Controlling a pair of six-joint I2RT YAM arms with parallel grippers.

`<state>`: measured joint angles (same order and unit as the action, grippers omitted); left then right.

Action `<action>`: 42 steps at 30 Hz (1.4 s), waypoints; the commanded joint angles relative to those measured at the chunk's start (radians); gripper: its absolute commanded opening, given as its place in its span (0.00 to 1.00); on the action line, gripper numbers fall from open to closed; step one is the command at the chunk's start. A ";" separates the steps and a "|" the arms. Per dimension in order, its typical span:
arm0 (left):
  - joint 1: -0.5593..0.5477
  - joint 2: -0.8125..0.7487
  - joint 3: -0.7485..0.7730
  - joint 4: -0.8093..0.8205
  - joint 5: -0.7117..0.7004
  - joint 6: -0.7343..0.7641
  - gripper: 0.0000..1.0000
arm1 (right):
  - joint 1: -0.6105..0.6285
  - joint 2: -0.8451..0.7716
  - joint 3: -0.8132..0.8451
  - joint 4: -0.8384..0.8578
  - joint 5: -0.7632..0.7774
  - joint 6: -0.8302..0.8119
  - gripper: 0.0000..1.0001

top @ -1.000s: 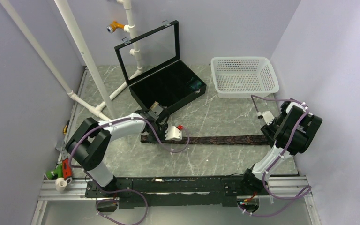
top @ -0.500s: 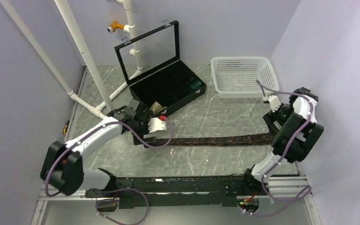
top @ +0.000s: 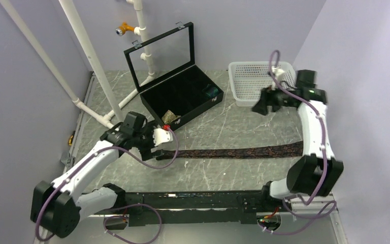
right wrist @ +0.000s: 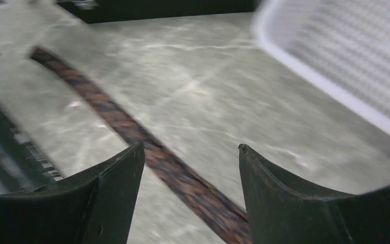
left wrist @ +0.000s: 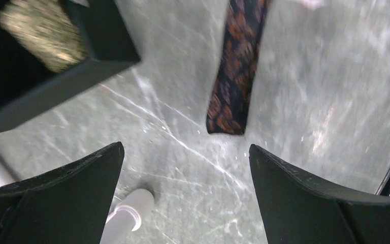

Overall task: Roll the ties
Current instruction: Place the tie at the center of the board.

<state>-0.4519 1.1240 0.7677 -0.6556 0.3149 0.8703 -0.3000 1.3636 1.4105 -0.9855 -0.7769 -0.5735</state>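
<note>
A dark brown-maroon patterned tie (top: 238, 151) lies flat and stretched out across the marble table, seen as well in the left wrist view (left wrist: 236, 76) and the right wrist view (right wrist: 132, 132). My left gripper (top: 157, 151) (left wrist: 185, 147) hangs open just left of the tie's narrow end, holding nothing. My right gripper (top: 260, 108) (right wrist: 190, 147) is open and raised in front of the basket, well above the tie. A tan speckled tie (top: 170, 116) (left wrist: 43, 33) sits rolled in the black box, and a teal tie (top: 212, 91) sits further back in it.
The black box (top: 183, 96) stands with its glass lid up at the back centre. A white mesh basket (top: 264, 81) (right wrist: 345, 56) is at the back right. White pipes (top: 89, 56) slant along the left; one pipe end (left wrist: 127, 216) lies under my left gripper.
My left gripper opened, let go of the tie's narrow end and drew back to the left. My right arm lifted off the wide end and swung back toward the basket.
</note>
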 commanded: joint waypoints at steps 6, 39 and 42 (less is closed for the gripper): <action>0.019 0.018 0.230 -0.027 0.115 -0.307 0.99 | 0.409 0.081 -0.230 0.479 -0.137 0.670 0.80; 0.029 -0.534 0.277 -0.120 0.212 -0.190 0.99 | 1.182 0.762 -0.241 1.822 -0.049 1.872 1.00; 0.028 -0.544 0.269 -0.115 0.188 -0.198 0.99 | 1.198 0.789 -0.247 1.837 -0.031 1.894 1.00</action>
<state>-0.4202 0.5953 1.0485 -0.7750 0.5243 0.6670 0.8734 2.1239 1.1393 0.7406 -0.8352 1.2510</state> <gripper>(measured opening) 0.994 0.993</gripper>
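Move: The tie's left end, where the right hand is bound, lies roughly 44 cm to its left, 12 cm back and 24 cm below; from the left hand it is about 6 cm to the right, level fore and aft, and 9 cm below. The black box's middle stands about 25 cm beyond that end and 9 cm to the right of it; the gold bundle in its near corner is some 15 cm beyond it and 3 cm right. Leftward in one long sweep of about 47 cm, the right hand passes in front of the black box towards the tie's left end, also sinking and drawing back about 13 cm each. Its wrist turns some 70 degrees until the fingers aim left, nearly level, opening fully. The open left hand rises about 22 cm, tilts, then backs away, clearing the tie's end. ##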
